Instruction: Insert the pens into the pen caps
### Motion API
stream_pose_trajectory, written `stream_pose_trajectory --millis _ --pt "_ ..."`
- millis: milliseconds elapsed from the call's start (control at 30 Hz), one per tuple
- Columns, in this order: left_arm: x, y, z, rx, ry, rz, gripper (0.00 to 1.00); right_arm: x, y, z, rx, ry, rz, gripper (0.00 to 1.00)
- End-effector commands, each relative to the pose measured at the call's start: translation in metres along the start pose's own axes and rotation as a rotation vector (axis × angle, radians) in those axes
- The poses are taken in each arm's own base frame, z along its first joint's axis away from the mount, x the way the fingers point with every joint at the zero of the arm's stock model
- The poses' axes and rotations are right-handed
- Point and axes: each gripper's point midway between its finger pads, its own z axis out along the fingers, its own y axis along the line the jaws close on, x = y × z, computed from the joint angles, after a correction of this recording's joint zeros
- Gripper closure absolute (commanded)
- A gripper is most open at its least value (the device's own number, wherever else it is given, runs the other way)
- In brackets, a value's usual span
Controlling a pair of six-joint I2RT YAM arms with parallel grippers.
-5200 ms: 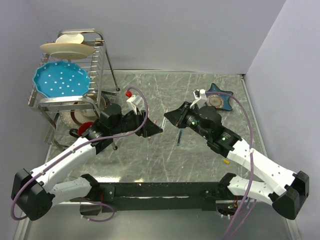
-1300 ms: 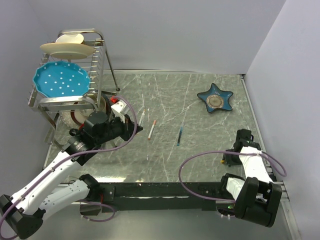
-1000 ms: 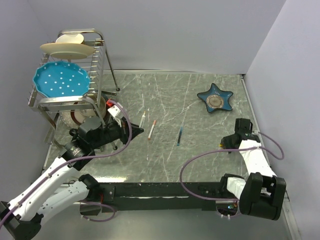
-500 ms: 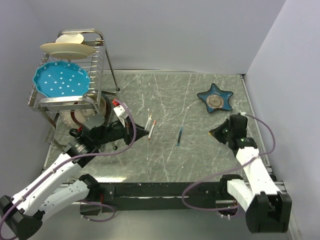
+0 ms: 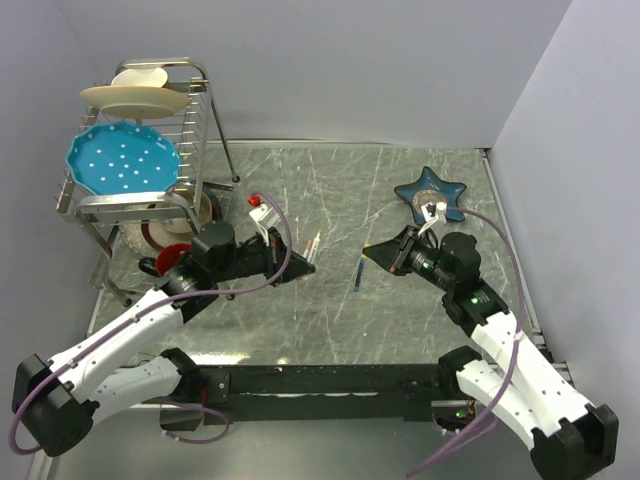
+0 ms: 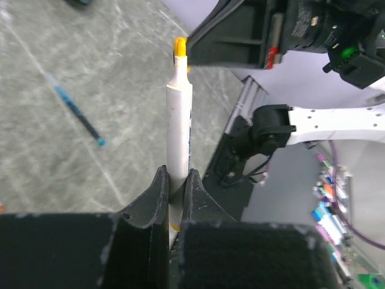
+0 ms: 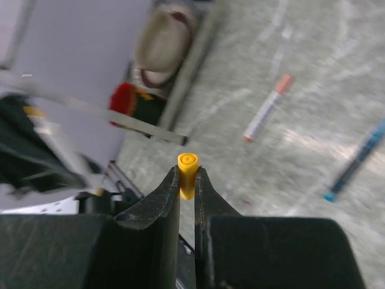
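My left gripper (image 6: 175,174) is shut on a white-barrelled pen (image 6: 179,138) with a yellow-orange tip (image 6: 180,47), which stands up out of the jaws. In the top view this gripper (image 5: 303,268) sits left of centre, and the held pen (image 5: 314,243) angles up and right. My right gripper (image 7: 187,171) is shut on a short yellow-orange pen cap (image 7: 187,176), held crosswise. That gripper (image 5: 370,251) hovers a short gap to the right of the pen. A blue pen (image 5: 358,272) and a red-ended pen (image 7: 267,109) lie on the table.
A wire dish rack (image 5: 190,120) with a blue plate (image 5: 122,160) and a cream plate (image 5: 135,97) stands at the back left. A blue star-shaped dish (image 5: 431,197) sits at the back right. A red item (image 5: 172,255) lies by the rack's foot.
The right arm has swung from the table's right edge to the middle, carrying the cap. The left gripper has shifted right with its pen, so both tips now face each other.
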Motion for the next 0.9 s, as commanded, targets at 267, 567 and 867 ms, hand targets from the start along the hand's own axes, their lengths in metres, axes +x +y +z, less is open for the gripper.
stream_pose_trajectory --millis 267,567,867 --pt "0.009 -0.054 0.041 0.103 -0.06 -0.077 0.99 -0.06 0.085 -0.042 -0.227 -0.232 -0.117 1.0" --pt "0.018 -0.068 0.044 0.138 -0.066 -0.083 0.99 -0.06 0.096 -0.054 -0.271 -0.245 -0.098 1.0" --pt "0.015 -0.07 0.037 0.137 -0.081 -0.033 0.99 -0.055 0.108 -0.052 -0.324 -0.195 -0.094 1.0"
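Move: The yellow cap in the right gripper lies about 12 cm right and 3 cm ahead of the left hand, near its height. For the right hand, the upright white pen in the left fingers is about 12 cm left, 3 cm back and some 4 cm higher. On the table roughly 24 cm below, the blue pen lies about 11 cm ahead of the right hand and 1 cm left, the orange marker 16 cm ahead and 13 cm left. Raise the right gripper about 9 cm, easing it back some 3 cm and tipping its fingers up about 15 degrees, its hold on the yellow cap kept. Meanwhile carry the left gripper right some 6 cm and back 5 cm, keeping the white pen pinched with its tip up, so the tip closes on the cap. ##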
